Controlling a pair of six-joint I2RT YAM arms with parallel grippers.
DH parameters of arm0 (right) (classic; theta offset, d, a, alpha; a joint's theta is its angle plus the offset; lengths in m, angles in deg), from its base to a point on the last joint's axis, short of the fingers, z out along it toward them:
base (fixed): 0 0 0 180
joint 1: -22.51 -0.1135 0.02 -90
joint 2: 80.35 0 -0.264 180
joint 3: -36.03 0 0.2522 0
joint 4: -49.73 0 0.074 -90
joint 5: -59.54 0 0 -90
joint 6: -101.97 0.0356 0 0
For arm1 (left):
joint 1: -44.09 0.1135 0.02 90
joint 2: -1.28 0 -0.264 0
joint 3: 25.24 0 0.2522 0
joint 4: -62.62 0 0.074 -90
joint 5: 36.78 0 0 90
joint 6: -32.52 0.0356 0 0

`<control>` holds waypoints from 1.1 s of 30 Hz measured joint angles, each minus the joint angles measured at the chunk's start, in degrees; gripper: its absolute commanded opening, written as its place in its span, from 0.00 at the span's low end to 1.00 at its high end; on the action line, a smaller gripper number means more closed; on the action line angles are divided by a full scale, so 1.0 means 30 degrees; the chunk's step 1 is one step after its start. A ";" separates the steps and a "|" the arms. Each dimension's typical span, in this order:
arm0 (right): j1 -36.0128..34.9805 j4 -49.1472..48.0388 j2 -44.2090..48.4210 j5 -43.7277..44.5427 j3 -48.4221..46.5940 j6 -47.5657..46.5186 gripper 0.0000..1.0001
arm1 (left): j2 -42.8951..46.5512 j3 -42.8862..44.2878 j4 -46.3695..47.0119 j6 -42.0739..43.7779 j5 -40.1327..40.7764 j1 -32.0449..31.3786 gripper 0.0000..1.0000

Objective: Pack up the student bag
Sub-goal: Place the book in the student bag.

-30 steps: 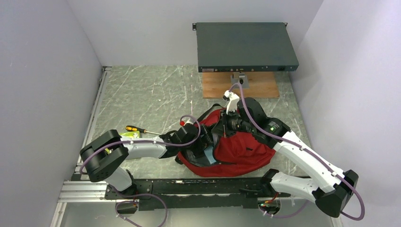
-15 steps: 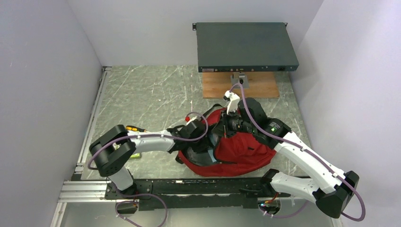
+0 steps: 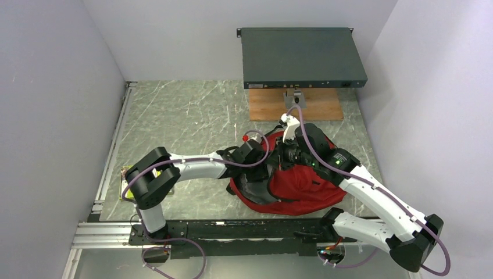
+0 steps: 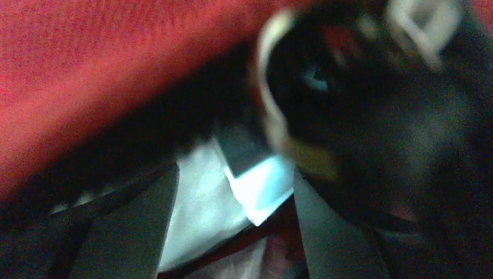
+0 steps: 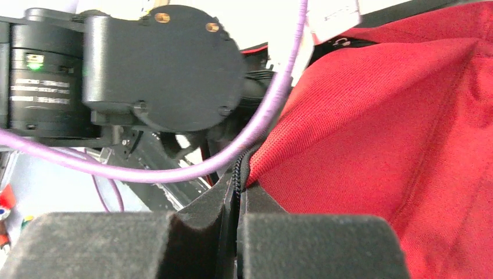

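Note:
The dark red student bag (image 3: 302, 185) lies near the front edge of the table with its mouth facing left. My right gripper (image 3: 283, 158) is shut on the bag's black zipper edge (image 5: 237, 174) and holds the mouth up; red fabric (image 5: 378, 145) fills the right of that view. My left gripper (image 3: 260, 170) reaches inside the opening. In the blurred left wrist view its fingers (image 4: 136, 232) stand apart, open. Beyond them a light blue book corner (image 4: 261, 186) and white pages lie under the red fabric (image 4: 87, 70). Nothing is pinched between the jaws.
A dark grey rack unit (image 3: 302, 58) sits at the back on a wooden board (image 3: 293, 106). A yellow-green item (image 3: 124, 174) lies by the left rail. Grey walls close in on both sides. The left arm's black wrist (image 5: 163, 70) hangs close over my right fingers.
My left arm has swung right and pushed deeper into the bag's mouth, and the bag has shifted right. Its jaws narrowed, then widened again. My right gripper kept its hold.

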 measured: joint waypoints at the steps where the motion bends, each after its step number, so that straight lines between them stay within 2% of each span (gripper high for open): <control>1: -0.0022 0.0000 0.0080 0.0189 0.0066 0.0007 0.00 | 0.0270 -0.0299 0.0015 0.0262 -0.0102 0.0000 0.87; 8: -0.0102 0.0138 0.0182 0.2157 0.0168 0.0000 0.00 | 0.2681 -0.1217 0.0437 0.2346 -0.1399 0.0036 0.99; 13: -0.0291 0.0000 0.0109 0.2142 0.0168 0.0095 0.00 | 0.4386 -0.2317 -0.0386 0.3912 -0.1559 0.0182 1.00; 17: -0.0270 0.0109 -0.0233 0.2812 0.0211 -0.0080 0.00 | 0.7584 -0.2863 -0.1778 0.5836 -0.1792 0.0197 1.00; 22: -0.0262 0.0153 -0.0714 0.3140 0.0452 -0.0284 0.18 | 1.2779 -0.2827 -0.2914 0.8335 -0.2404 0.0350 1.00; 27: -0.0270 0.0219 -0.1020 0.3519 0.0430 -0.0670 0.41 | 1.6364 -0.2346 -0.7162 1.0338 -0.0743 0.1246 1.00; 30: -0.0270 0.0437 -0.1246 0.3861 0.0168 -0.0860 0.50 | 1.8156 -0.2208 -1.0280 1.1315 0.0896 0.4124 1.00; 33: -0.0270 0.0736 -0.1552 0.4065 -0.0554 -0.1107 0.60 | 1.9147 -0.2178 -1.2743 1.2218 0.2572 0.8291 1.00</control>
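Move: The blue book lies loose between the left gripper's opening fingers, about 2 cm right and 2 cm below. The student bag's middle is some 3 cm back and 7 cm right. Across the table, the screwdriver lies roughly 34 cm left and 3 cm ahead, the green book about 42 cm left and 5 cm back, both about 5 cm lower. The right gripper, pinching the bag's zip edge, has the blue book 18 cm below it and 2 cm left, and the bag's middle 4 cm back, 5 cm right, 14 cm down. Open the left fingers the rest of the way, free of the blue book, and draw them up out of the bag, slightly back at first, then sweep about 27 cm left towards the green book, swinging the fingers some 35 degrees to point more forward. Ease the right gripper about 3 cm forward and down, slightly right, then open it halfway off the zip edge. ##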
